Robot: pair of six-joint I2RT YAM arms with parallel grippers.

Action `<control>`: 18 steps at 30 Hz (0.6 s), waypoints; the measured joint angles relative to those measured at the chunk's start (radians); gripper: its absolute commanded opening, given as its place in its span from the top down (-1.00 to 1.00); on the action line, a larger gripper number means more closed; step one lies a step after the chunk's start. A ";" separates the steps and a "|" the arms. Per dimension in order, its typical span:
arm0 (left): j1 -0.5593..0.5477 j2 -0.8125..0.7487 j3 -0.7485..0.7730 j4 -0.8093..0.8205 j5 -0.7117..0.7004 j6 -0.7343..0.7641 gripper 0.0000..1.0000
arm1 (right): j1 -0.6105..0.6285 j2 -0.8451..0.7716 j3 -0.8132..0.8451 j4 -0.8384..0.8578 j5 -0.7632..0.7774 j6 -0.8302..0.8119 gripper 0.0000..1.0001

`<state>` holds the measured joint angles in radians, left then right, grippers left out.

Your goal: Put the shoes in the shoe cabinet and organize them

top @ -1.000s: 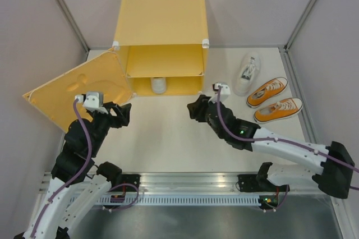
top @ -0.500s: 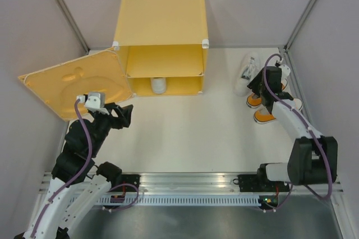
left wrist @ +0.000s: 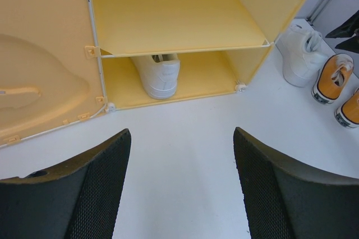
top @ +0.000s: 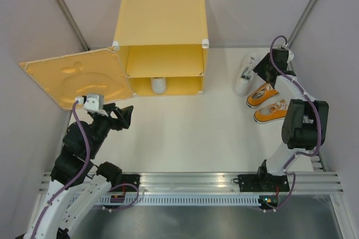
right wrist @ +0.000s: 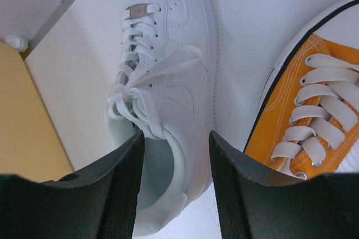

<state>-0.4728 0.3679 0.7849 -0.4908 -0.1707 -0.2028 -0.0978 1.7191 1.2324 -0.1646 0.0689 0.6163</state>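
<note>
The yellow shoe cabinet [top: 161,23] stands at the back with its door [top: 70,79] swung open to the left. One white shoe [top: 159,85] lies in the lower compartment, heel outward, also seen in the left wrist view [left wrist: 158,74]. The other white shoe [top: 244,75] and two orange shoes [top: 262,94] [top: 273,111] lie on the table to the right. My right gripper [right wrist: 176,135] is open over the heel end of the white shoe [right wrist: 168,65], one finger above its opening and one outside its right wall. My left gripper [left wrist: 180,132] is open and holds nothing, facing the cabinet.
The cabinet's upper shelf [left wrist: 168,12] holds nothing. An orange shoe [right wrist: 305,121] lies close to the right of the white shoe. A cabinet wall [right wrist: 19,127] stands just to its left. Enclosure walls ring the table, with a metal rail [top: 190,182] at the near edge.
My right arm has swung from the middle of the table out to the right, over the white shoe. The cabinet door has opened wider. The left arm has hardly moved.
</note>
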 measured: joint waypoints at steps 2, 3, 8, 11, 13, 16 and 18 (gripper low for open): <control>0.000 -0.002 0.000 0.000 0.002 0.000 -0.55 | 0.000 0.018 0.005 0.000 -0.011 -0.001 -0.09; 0.000 -0.003 0.000 0.000 0.005 0.000 -0.55 | 0.000 0.023 0.000 -0.001 -0.017 -0.002 -0.10; 0.000 -0.003 0.000 0.000 0.017 0.000 -0.55 | 0.011 0.026 -0.049 0.010 -0.035 -0.015 -0.10; 0.000 -0.005 0.000 0.000 0.018 0.000 -0.55 | 0.018 0.042 -0.056 0.010 -0.047 -0.021 -0.10; 0.000 -0.005 0.000 0.000 0.019 0.000 -0.56 | 0.023 0.057 -0.056 0.011 -0.049 -0.023 -0.09; 0.000 -0.005 0.000 0.000 0.019 0.000 -0.56 | 0.031 0.081 -0.056 0.016 -0.046 -0.024 -0.03; 0.000 -0.005 0.000 0.000 0.019 0.000 -0.56 | 0.034 0.097 -0.056 0.033 -0.045 -0.024 0.06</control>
<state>-0.4728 0.3630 0.7849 -0.4911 -0.1513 -0.2028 -0.0643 1.8164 1.1767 -0.1318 0.0238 0.5922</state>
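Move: The right hand hovers beside the remaining white shoe, whose middle is about 4 cm ahead, 6 cm to the left and 9 cm below, with its heel end nearest the robot. The nearer orange shoe lies some 6 cm back and 5 cm to the right, the other orange shoe about 15 cm back and 9 cm to the right, both about 9 cm lower. From the left hand the white shoe is roughly 32 cm ahead, 50 cm to the right and 26 cm below. Down about 6 cm and a couple of centimetres to the left, the right hand sinks towards the open collar of the white shoe, its part-open fingers coming to straddle the right-hand rim, one on the opening's side and one outside facing the orange shoe. The wrist tips slightly farther down, under 10 degrees, and the fingers stay open without gripping. ##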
